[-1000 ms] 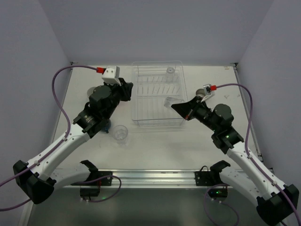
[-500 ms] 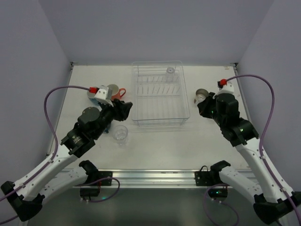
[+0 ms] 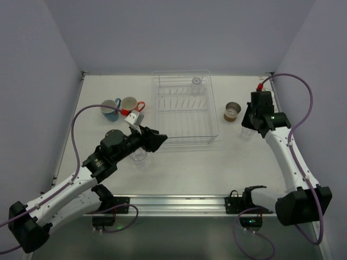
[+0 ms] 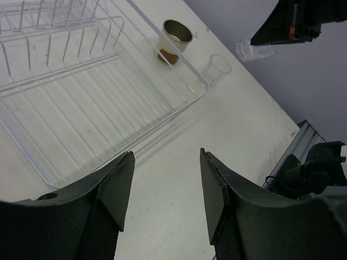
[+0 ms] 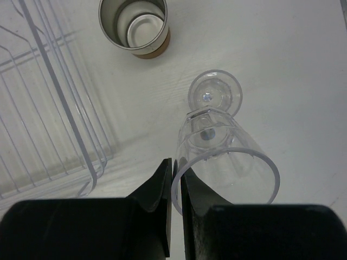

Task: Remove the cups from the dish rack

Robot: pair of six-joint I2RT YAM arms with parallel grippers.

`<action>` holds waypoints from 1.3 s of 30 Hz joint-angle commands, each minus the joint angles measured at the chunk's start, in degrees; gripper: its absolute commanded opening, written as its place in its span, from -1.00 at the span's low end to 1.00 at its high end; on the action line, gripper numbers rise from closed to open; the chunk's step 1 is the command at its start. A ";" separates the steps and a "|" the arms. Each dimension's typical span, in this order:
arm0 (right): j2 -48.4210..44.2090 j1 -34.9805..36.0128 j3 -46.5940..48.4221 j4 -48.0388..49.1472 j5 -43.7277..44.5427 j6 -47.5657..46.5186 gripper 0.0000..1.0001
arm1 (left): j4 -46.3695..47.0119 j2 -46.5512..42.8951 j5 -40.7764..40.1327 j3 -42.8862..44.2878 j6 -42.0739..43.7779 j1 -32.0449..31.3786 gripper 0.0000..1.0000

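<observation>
The dish rack (image 3: 184,108) stands mid-table with a clear tumbler (image 3: 196,82) at its far end. My left gripper (image 3: 160,139) hovers open and empty by the rack's front left corner; in the left wrist view its fingers (image 4: 116,189) frame bare table beside the rack (image 4: 81,97). My right gripper (image 5: 174,165) is shut on the rim of a clear tumbler (image 5: 225,162), held tilted just above another clear tumbler (image 5: 215,92) standing on the table. A brown cup (image 3: 232,111) sits right of the rack. A blue mug (image 3: 110,108) and an orange mug (image 3: 132,104) stand left of it.
One more clear tumbler (image 3: 139,157) stands on the table under my left forearm, near the rack's front left corner. The table's right edge lies close behind my right gripper (image 3: 249,125). Walls close the back and sides.
My left arm drew back from the mugs toward the rack's front corner while its jaws opened wider. My right arm carried its tumbler from the rack out past the brown cup.
</observation>
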 commanded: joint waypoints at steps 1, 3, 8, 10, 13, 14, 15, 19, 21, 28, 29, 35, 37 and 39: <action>3.56 -2.16 4.85 0.47 -2.83 -3.09 -1.00 | 7.40 -1.20 4.15 -1.61 -1.06 -0.51 0.16; 6.36 -3.57 5.91 0.91 -4.32 -3.27 -1.00 | 7.76 -1.12 3.62 -2.22 -0.88 -1.04 0.16; 11.47 -5.15 7.41 1.26 -4.94 -3.89 -1.00 | 7.85 -0.94 2.48 -2.49 -0.27 -1.83 0.16; 12.88 -5.59 6.80 2.13 -5.56 -3.45 -1.00 | 7.41 -0.85 1.43 -2.40 0.26 -1.92 0.16; 14.11 -6.12 5.56 3.45 -6.35 -3.36 -1.00 | 7.15 -1.11 0.46 -2.22 0.53 -2.01 0.16; 14.55 -6.21 5.47 3.63 -6.52 -3.36 -1.00 | 7.15 -1.03 0.63 -2.22 0.53 -2.01 0.16; 14.90 -6.30 5.47 3.81 -6.44 -3.54 -1.00 | 7.32 -0.94 0.89 -2.22 0.44 -2.01 0.16; 16.92 -7.35 5.82 4.86 -7.22 -3.89 -1.00 | 7.67 -0.59 1.16 -2.31 0.52 -2.10 0.16; 18.07 -7.44 5.91 4.86 -7.23 -4.15 -1.00 | 7.67 -0.41 1.07 -2.40 0.70 -2.10 0.16; 18.60 -7.79 4.51 4.78 -4.68 -4.50 -1.00 | 8.02 0.03 1.25 -2.31 0.61 -2.10 0.16; 18.68 -7.79 4.33 4.86 -4.85 -4.59 -1.00 | 8.02 0.12 1.16 -2.31 0.61 -2.10 0.16; 21.14 -7.79 4.42 5.30 -6.43 -5.12 -1.00 | 7.94 0.20 0.98 -2.31 0.70 -2.18 0.16; 22.02 -7.79 4.68 5.65 -7.40 -5.03 -1.00 | 7.85 0.20 0.98 -2.31 0.70 -2.10 0.16; 22.73 -7.79 5.29 5.66 -7.40 -5.21 -1.00 | 7.85 0.38 0.98 -2.31 0.70 -2.10 0.16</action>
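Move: My right hand holds a clear cup by its rim. The standing clear cup it is being taken to lies about 8 cm ahead, 5 cm right and some 16 cm below. The steel cup stands about 11 cm beyond that one and 6 cm left of it. The dish rack's middle is roughly 20 cm ahead of my right hand and 23 cm to its left. From my left hand the standing cup is about 16 cm ahead, 40 cm right and 20 cm down. I lower my right hand about 8 cm and carry it some 5 cm forward, edging right, most of the forward reach coming first and the sinking after. The fingers tip about 15 degrees further towards straight down and keep their pinch on the held cup's rim, bringing its bottom down to the mouth of the standing clear cup. ##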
